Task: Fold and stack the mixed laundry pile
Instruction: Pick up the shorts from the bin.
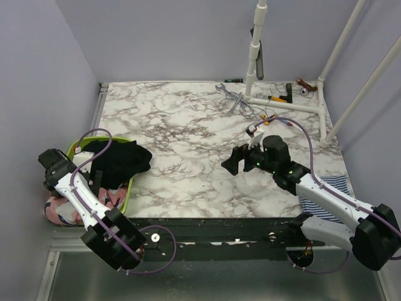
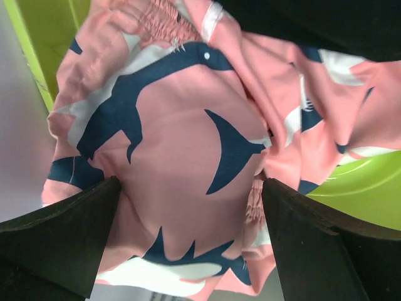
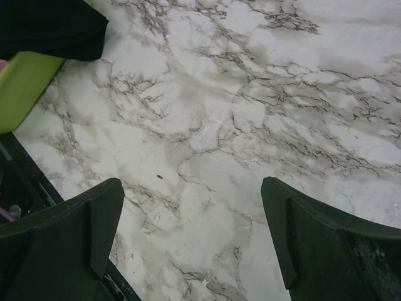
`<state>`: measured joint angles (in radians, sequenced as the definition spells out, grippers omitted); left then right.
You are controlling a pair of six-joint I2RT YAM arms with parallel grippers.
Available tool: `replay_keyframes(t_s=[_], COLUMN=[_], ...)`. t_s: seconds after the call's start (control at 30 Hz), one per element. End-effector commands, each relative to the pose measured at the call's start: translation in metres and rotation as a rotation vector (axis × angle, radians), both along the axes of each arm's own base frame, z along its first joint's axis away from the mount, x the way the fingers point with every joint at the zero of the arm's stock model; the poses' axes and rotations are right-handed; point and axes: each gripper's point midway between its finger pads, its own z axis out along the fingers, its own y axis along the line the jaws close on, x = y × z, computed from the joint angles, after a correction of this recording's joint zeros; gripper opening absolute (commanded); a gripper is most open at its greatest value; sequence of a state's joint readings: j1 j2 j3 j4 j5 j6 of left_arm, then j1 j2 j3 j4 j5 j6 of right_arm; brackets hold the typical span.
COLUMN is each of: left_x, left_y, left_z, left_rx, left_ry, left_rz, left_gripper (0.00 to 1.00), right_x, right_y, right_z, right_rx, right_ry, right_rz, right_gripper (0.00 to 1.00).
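Observation:
The pink shark-print garment bulges between the wide-apart jaws of my left gripper, which is open and straddles it. In the top view this pink garment hangs over the left side of the lime green basin, with my left gripper right above it. The black garment lies heaped in the basin and also shows in the left wrist view. The striped garment lies at the table's front right, partly under my right arm. My right gripper is open and empty over bare marble.
The basin's rim and a corner of the black garment show at the right wrist view's upper left. A white pipe frame, cables and hand tools sit at the back right. Purple walls close in on both sides.

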<state>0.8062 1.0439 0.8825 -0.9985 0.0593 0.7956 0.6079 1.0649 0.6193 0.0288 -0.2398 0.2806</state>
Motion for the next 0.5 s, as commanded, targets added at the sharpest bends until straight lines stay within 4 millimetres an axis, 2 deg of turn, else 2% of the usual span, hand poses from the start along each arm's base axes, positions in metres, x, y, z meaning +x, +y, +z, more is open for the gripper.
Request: replay_keyframes(t_s=[0.0,0.07,0.17,0.23,0.3,0.37,0.43,0.47], left_x=[-0.014,-0.020,-0.023,-0.022,-0.020,-0.013,-0.001,0.007], left_y=[0.032,0.035,0.038,0.036,0.034,0.032,0.028,0.024], left_z=[-0.006,-0.010,-0.002,0.016,0.045,0.082,0.130,0.162], left_rx=[0.123,0.119,0.128,0.164,0.231,0.296,0.345,0.365], left_ry=[0.076,0.107,0.070,0.013,-0.055,-0.153,-0.290,-0.385], left_rz=[0.039,0.047,0.069,0.054,0.039,0.032,0.033,0.042], left_gripper=[0.94,0.72,0.00,0.00,0.00,0.00,0.00,0.00], right_x=[0.008,0.011,0.012,0.012,0.014,0.016,0.014,0.013], right_y=[-0.004,-0.003,-0.001,0.001,0.003,0.004,0.007,0.009], right_z=[-0.011,-0.011,-0.011,-0.009,-0.005,-0.003,0.000,0.002], right_rx=[-0.037,-0.044,-0.058,-0.057,-0.058,-0.062,-0.051,-0.037], right_ry=[-0.018,-0.016,-0.011,-0.018,-0.029,-0.031,-0.030,-0.036], right_rz=[-0.034,-0.043,-0.041,-0.032,-0.028,-0.028,-0.017,-0.007], right_gripper=[1.00,1.00,1.00,1.00,1.00,1.00,1.00,1.00])
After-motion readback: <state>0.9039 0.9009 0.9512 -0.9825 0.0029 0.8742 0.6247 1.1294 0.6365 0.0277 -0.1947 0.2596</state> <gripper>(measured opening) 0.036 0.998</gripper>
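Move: The bunched left end of the shorts lies right under my open left hand, about 3 cm to its left, level fore and aft, and some 3 cm below the fingertips. The black cloth's middle is roughly 10 cm ahead and 15 cm to the right, a little lower; the green bin's middle is about 3 cm ahead, 6 cm right and 7 cm down. From my right hand the shorts' bunch lies some 55 cm left and 13 cm back. I slide my left hand about 3 cm left and 2 cm back, sinking just over 1 cm into the shorts' bunch, and snap the fingers shut on a fold of it. Then I pull straight up, climbing some 7 cm with the fold pinched, the fingertips swinging about 15 degrees outward to the left. My empty right hand stays open and eases down 2 cm. ##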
